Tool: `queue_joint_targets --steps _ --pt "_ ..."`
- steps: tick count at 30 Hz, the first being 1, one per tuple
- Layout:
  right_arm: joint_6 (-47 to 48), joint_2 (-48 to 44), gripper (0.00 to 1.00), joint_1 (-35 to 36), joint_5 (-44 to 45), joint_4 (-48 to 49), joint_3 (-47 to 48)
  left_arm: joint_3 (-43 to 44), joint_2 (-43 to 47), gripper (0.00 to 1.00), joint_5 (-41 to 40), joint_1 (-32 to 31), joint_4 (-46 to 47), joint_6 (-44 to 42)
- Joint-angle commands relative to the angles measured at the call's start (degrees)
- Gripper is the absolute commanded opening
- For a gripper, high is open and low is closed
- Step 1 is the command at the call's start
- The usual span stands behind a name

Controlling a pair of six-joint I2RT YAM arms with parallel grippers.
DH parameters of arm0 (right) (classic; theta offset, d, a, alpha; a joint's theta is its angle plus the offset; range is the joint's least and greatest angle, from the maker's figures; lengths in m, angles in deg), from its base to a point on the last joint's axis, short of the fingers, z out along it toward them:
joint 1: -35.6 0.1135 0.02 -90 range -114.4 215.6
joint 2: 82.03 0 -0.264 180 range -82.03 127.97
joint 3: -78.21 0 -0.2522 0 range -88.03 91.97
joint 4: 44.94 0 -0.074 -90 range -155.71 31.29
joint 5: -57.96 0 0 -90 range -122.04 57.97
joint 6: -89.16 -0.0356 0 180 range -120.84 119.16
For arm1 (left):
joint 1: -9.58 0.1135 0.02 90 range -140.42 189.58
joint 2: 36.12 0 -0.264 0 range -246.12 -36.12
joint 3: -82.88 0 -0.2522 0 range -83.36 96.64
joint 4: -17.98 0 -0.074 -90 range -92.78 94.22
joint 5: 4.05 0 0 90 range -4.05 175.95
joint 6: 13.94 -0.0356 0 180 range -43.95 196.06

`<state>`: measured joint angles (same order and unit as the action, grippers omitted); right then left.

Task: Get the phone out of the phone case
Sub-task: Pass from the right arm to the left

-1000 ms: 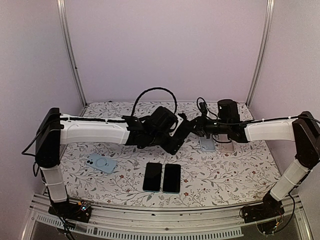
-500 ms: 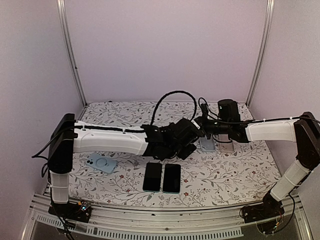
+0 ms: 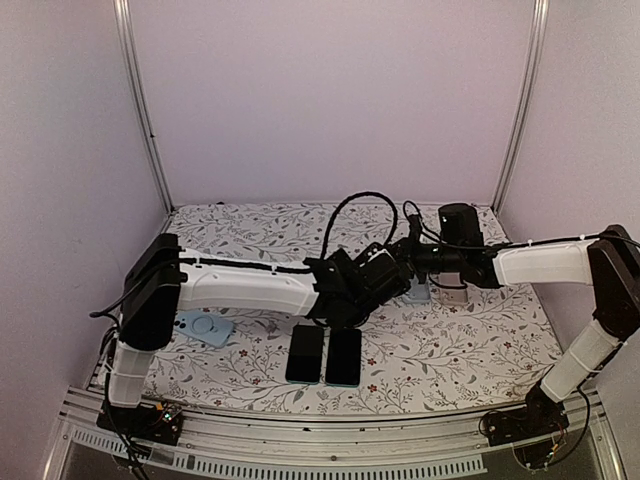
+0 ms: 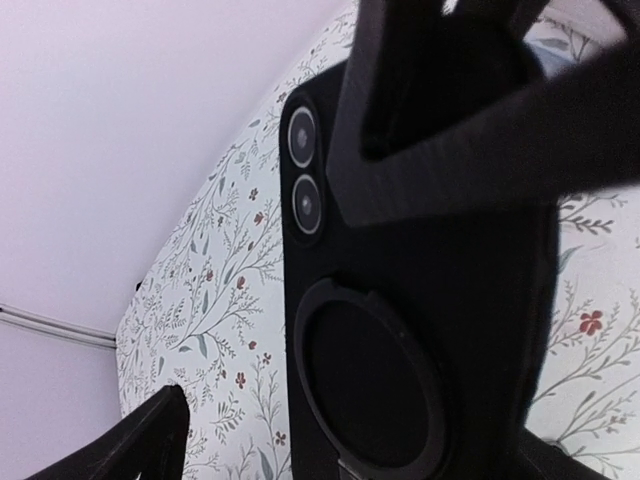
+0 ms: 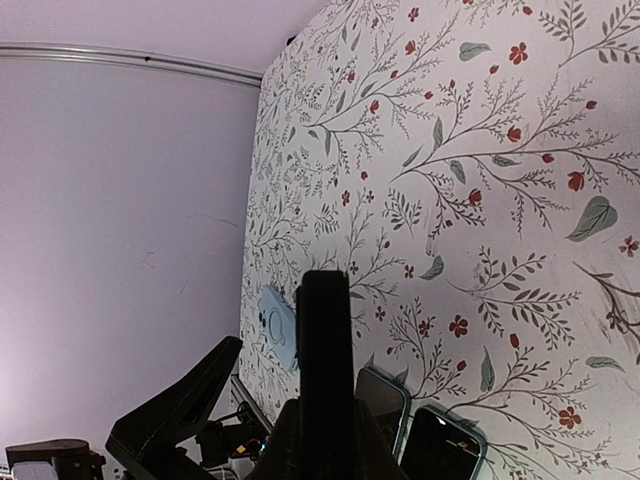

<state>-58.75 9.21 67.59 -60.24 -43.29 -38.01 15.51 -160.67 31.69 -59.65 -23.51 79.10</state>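
My right gripper is shut on a black phone case and holds it edge-up above the table. The left wrist view faces the case's back, which has a round ring. The phone's two camera lenses show through its cutout. The right gripper's fingers clamp the case's upper part. My left gripper is open, with one finger well clear of the case's left edge and the other at the lower right. The two grippers meet at mid-table, the left just below the right.
Two dark phones lie face up side by side near the front edge. A light blue case lies at the left, partly behind the left arm. A pale case lies under the right arm.
My left arm has swung right and nearer to the right gripper, and its jaws have opened wider either side of the black case. The right arm has barely moved.
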Motion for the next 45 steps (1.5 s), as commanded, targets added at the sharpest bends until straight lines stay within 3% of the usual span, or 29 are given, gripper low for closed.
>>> queue_joint_targets --steps 1,7,10,17,28,30,33,41,45 --pt "-3.3 -3.9 0.00 -0.6 -1.5 6.6 0.1 0.1 -1.9 0.92 -3.1 -0.4 -3.9 -0.4" --pt "-7.3 -4.7 0.00 -1.8 -1.9 9.6 -1.7 0.0 -2.2 0.89 -3.9 -0.4 -3.9 -0.4" --pt "-8.1 -4.5 0.00 -1.9 -2.5 10.0 -1.8 0.1 -2.1 0.82 -4.2 -0.5 -3.8 -0.3" --pt "-9.3 -3.8 0.00 -1.9 -3.2 11.3 -2.5 0.9 -1.9 0.57 -4.3 -0.6 -3.3 -1.0" --pt "-8.6 -4.1 0.02 -1.8 -4.3 12.4 -3.7 2.3 -1.0 0.03 -3.7 -0.6 -2.3 -2.1" --pt "-8.0 -4.4 0.05 -1.9 -4.4 12.4 -3.8 2.3 -0.3 0.00 -3.1 -0.6 -1.7 -2.2" --pt "-7.4 -4.6 0.14 -1.8 -4.5 12.4 -3.9 2.2 0.9 0.00 -0.9 -0.5 -0.6 -2.3" --pt "-2.2 -7.6 0.66 -1.8 -2.5 9.6 -3.1 1.2 5.2 0.00 10.2 1.5 1.0 -0.3" --pt "1.1 -9.6 0.84 -1.8 -1.4 8.3 -2.5 0.2 7.3 0.00 16.7 3.0 1.5 1.0"
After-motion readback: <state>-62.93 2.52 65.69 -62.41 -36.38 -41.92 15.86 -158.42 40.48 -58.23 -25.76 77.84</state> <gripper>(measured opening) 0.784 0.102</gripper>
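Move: The black phone is still gripped by the right hand. Its middle sits some 2 cm ahead of the left hand point and 1 cm to its right, level with it; from the right hand it is about 4 cm left, 1 cm back and 2 cm down. On the table about 14 cm below the left hand, the empty blue case lies 14 cm right and 2 cm ahead. The nearer of the two phones there lies 17 cm back and 3 cm left. Ease the open left gripper about 1.5 cm left and 1 cm down, then shut its fingers on the black phone while rolling the wrist some 10 degrees, left side rising; roll back as you drift right again and squeeze the gap nearly shut. Keep the right grip until the left has closed, then open the right fingers wide and lift that hand up off the phone, about 3 cm. ##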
